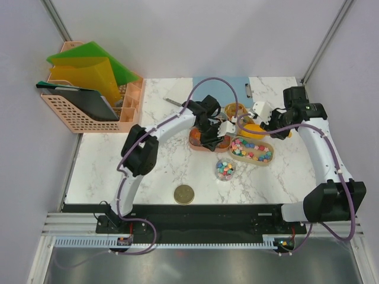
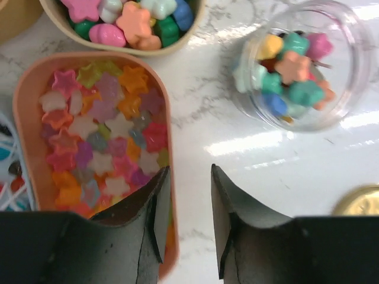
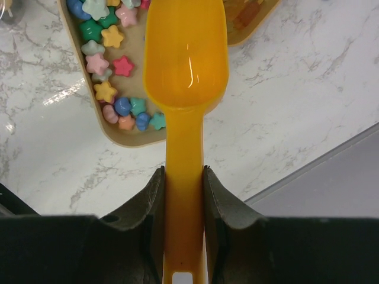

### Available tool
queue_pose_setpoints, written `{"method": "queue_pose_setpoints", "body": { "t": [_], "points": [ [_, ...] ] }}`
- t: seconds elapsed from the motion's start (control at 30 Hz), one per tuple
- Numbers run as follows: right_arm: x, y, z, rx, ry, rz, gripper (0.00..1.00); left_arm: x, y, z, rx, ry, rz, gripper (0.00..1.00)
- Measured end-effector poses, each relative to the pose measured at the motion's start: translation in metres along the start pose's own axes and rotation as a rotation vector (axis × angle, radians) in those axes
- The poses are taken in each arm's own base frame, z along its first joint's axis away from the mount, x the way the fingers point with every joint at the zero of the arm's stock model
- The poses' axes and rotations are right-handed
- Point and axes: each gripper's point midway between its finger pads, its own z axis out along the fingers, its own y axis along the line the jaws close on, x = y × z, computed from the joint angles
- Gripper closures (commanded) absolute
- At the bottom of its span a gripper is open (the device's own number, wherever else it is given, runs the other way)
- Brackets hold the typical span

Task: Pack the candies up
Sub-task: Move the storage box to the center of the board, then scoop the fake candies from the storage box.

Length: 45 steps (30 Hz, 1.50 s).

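Observation:
Pastel star candies [image 3: 105, 59] lie in a tan tray [image 1: 251, 151], also at the top of the left wrist view [image 2: 130, 23]. Orange-red and translucent stars [image 2: 100, 130] fill an orange tray [image 1: 207, 142]. A clear jar [image 2: 293, 71] of pastel candies stands on the marble in front of the trays [image 1: 225, 170]. My left gripper [image 2: 186, 177] is open and empty, with its left finger over the orange tray's rim; it also shows in the top view [image 1: 210, 137]. My right gripper [image 3: 183, 174] is shut on the handle of the orange scoop [image 3: 186, 53]. The scoop's bowl is empty above the tan tray's end.
A third tray [image 1: 235, 110] sits behind the others. A round gold lid [image 1: 184, 194] lies near the front edge and also shows in the left wrist view [image 2: 361, 204]. A pink file basket [image 1: 89, 112] with folders stands at the back left. A blue sheet [image 1: 228, 89] lies at the back.

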Motion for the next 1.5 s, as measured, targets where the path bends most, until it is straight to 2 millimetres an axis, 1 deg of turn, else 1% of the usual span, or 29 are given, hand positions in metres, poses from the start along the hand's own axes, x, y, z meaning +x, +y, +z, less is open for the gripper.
{"method": "queue_pose_setpoints", "body": {
  "t": [0.07, 0.1, 0.17, 0.2, 0.23, 0.3, 0.33, 0.37, 0.43, 0.5, 0.6, 0.67, 0.73, 0.8, 0.93, 1.03, 1.1, 1.17, 1.27, 1.5],
  "points": [
    [-0.006, -0.009, -0.005, -0.005, -0.003, -0.050, 1.00, -0.003, -0.011, -0.023, -0.022, -0.016, 0.003, 0.59],
    [-0.010, -0.014, -0.009, -0.006, -0.003, -0.078, 1.00, -0.008, -0.015, -0.038, -0.046, -0.033, 0.008, 0.60],
    [-0.019, -0.024, -0.015, -0.006, -0.008, -0.129, 1.00, -0.014, -0.018, -0.069, -0.105, -0.073, 0.016, 0.62],
    [-0.024, -0.027, -0.018, -0.009, -0.008, -0.150, 1.00, -0.015, -0.016, -0.086, -0.146, -0.100, 0.015, 0.65],
    [-0.029, -0.029, -0.020, -0.014, -0.009, -0.172, 1.00, -0.014, -0.015, -0.099, -0.176, -0.115, 0.007, 0.73],
    [-0.042, -0.031, -0.021, -0.033, -0.012, -0.221, 1.00, -0.002, -0.005, -0.124, -0.246, -0.144, -0.032, 0.83],
    [-0.048, -0.030, -0.019, -0.045, -0.011, -0.245, 1.00, 0.009, 0.002, -0.132, -0.275, -0.150, -0.059, 0.98],
    [-0.054, -0.026, -0.015, -0.062, -0.009, -0.267, 1.00, 0.022, 0.008, -0.136, -0.290, -0.149, -0.100, 0.98],
    [-0.060, -0.015, -0.005, -0.110, 0.011, -0.301, 1.00, 0.056, 0.020, -0.134, -0.311, -0.127, -0.182, 0.98],
    [-0.065, -0.003, 0.005, -0.157, 0.034, -0.322, 1.00, 0.090, 0.025, -0.121, -0.302, -0.088, -0.268, 0.98],
    [-0.071, 0.011, 0.018, -0.203, 0.072, -0.339, 1.00, 0.126, 0.019, -0.094, -0.256, -0.027, -0.354, 0.98],
    [-0.073, 0.017, 0.024, -0.222, 0.099, -0.335, 1.00, 0.141, 0.010, -0.075, -0.210, 0.002, -0.389, 0.98],
    [-0.074, 0.018, 0.026, -0.223, 0.122, -0.325, 1.00, 0.146, 0.006, -0.066, -0.188, 0.012, -0.410, 0.98],
    [-0.079, 0.015, 0.027, -0.209, 0.143, -0.317, 1.00, 0.146, 0.007, -0.060, -0.182, 0.008, -0.420, 0.98],
    [-0.092, 0.006, 0.029, -0.164, 0.169, -0.298, 1.00, 0.144, 0.018, -0.053, -0.190, -0.011, -0.428, 0.98],
    [-0.095, 0.005, 0.034, -0.149, 0.196, -0.290, 1.00, 0.142, 0.028, -0.046, -0.196, -0.018, -0.424, 0.98],
    [-0.095, 0.007, 0.037, -0.147, 0.222, -0.289, 1.00, 0.138, 0.034, -0.046, -0.208, -0.023, -0.411, 0.98],
    [-0.095, 0.007, 0.040, -0.142, 0.241, -0.292, 1.00, 0.135, 0.036, -0.045, -0.211, -0.026, -0.402, 0.98],
    [-0.095, 0.005, 0.044, -0.131, 0.265, -0.293, 1.00, 0.132, 0.035, -0.044, -0.207, -0.028, -0.395, 0.98],
    [-0.092, 0.002, 0.044, -0.104, 0.311, -0.314, 1.00, 0.127, 0.032, -0.043, -0.189, -0.033, -0.394, 0.98]
  ]
}}
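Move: The salmon storage box of gummy stars has its middle about 5 cm ahead of the left hand, 2 cm to its left and 4 cm below. At about that height, the beige candy box is some 15 cm right, level ahead; the clear jar 8 cm back, 4 cm right; the blue tray 13 cm ahead, 2 cm left. From the right hand, the salmon box is about 27 cm left, 5 cm ahead, 16 cm below. Off the salmon box's near wall, the open left fingers rise some 10 cm, swing about 15 cm left and a little forward while shutting empty, then come down beyond its left end and ease 3 cm back right against the end wall. The right hand, keeping the orange scoop, arcs about 9 cm left and somewhat forward towards the box's right end, rolling its left side down. ##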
